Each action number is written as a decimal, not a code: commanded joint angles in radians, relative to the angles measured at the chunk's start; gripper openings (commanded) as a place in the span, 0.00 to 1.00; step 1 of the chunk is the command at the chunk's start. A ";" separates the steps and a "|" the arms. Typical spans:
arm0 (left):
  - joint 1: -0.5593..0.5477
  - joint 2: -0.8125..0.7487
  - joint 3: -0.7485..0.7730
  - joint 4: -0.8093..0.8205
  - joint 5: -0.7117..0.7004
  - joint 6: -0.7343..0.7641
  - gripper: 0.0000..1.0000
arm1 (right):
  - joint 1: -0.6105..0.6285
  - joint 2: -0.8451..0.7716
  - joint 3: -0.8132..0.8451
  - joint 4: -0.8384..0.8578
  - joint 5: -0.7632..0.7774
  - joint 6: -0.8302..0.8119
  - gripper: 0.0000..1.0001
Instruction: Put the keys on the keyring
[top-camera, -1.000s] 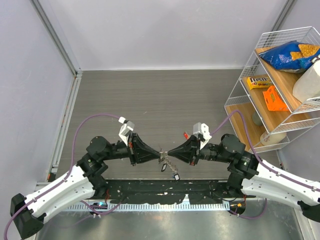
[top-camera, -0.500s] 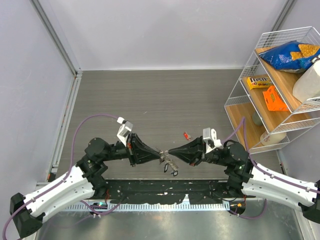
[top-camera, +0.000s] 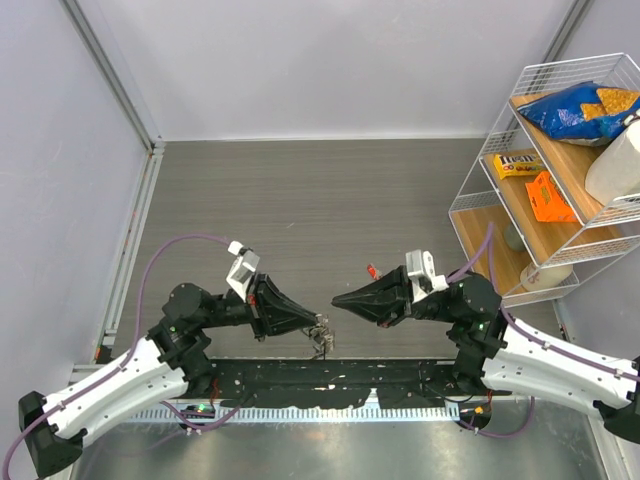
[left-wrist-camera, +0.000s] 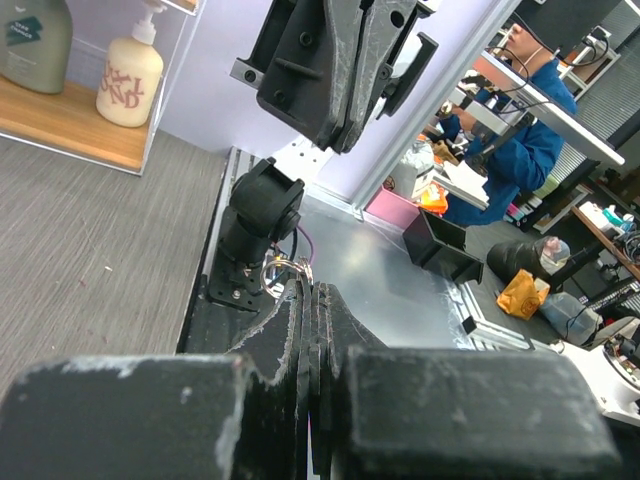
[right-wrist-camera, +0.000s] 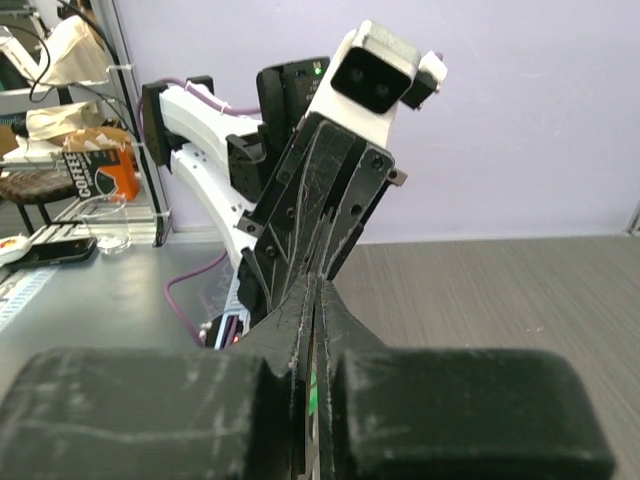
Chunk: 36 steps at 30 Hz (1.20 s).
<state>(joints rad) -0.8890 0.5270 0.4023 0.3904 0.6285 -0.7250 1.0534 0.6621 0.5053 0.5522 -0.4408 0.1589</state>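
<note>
My left gripper (top-camera: 320, 322) is shut on the keyring (top-camera: 322, 338), which dangles from its tip just above the black base strip. In the left wrist view the thin wire ring (left-wrist-camera: 280, 270) pokes out past the closed left gripper (left-wrist-camera: 308, 288). My right gripper (top-camera: 335, 298) hovers slightly up and to the right of it, tip to tip but apart. The right gripper (right-wrist-camera: 320, 280) is shut and empty. A red key (top-camera: 371, 270) lies on the table behind the right gripper.
A wire shelf rack (top-camera: 470, 195) at the right holds a blue snack bag (top-camera: 575, 108), a yellow box (top-camera: 518, 165) and an orange item (top-camera: 549, 198). The black base strip (top-camera: 330, 382) runs along the near edge. Purple cables (top-camera: 160, 262) loop off both arms.
The two tips, which met over the keyring, have separated. My left gripper drew back with the ring; my right gripper lifted up and away.
</note>
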 joint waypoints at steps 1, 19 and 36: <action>-0.005 -0.038 0.007 0.025 -0.010 0.022 0.00 | 0.000 0.011 0.090 -0.095 -0.050 -0.009 0.06; -0.005 -0.093 0.072 -0.053 0.168 0.035 0.00 | 0.000 0.051 0.288 -0.546 -0.223 -0.229 0.56; -0.005 -0.111 0.079 -0.053 0.269 0.002 0.00 | 0.000 0.274 0.461 -0.713 -0.538 -0.308 0.56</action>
<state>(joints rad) -0.8902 0.4301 0.4358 0.2981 0.8757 -0.7067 1.0534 0.9264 0.9173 -0.1734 -0.8856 -0.1478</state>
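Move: The keys hang below the keyring pinched in the left fingertips. From the right hand, the keyring lies about 4 cm left, 2 cm back and 5 cm lower; the keys lie roughly 8 cm lower, also 4 cm left and 2 cm back. From the left hand, the keys are about 4 cm below and 2 cm to its right, level with it fore and aft, with the keyring 2 cm right at its own height. Open the empty right gripper from shut to a bit over half while bringing it back about 5 cm and down 4 cm towards the hanging keys, drifting slightly left; dip its fingertips some 25 degrees and swing them towards the base. Keep the left pinch on the keyring and draw it back 5 cm and a little left, turning the wrist clockwise. ##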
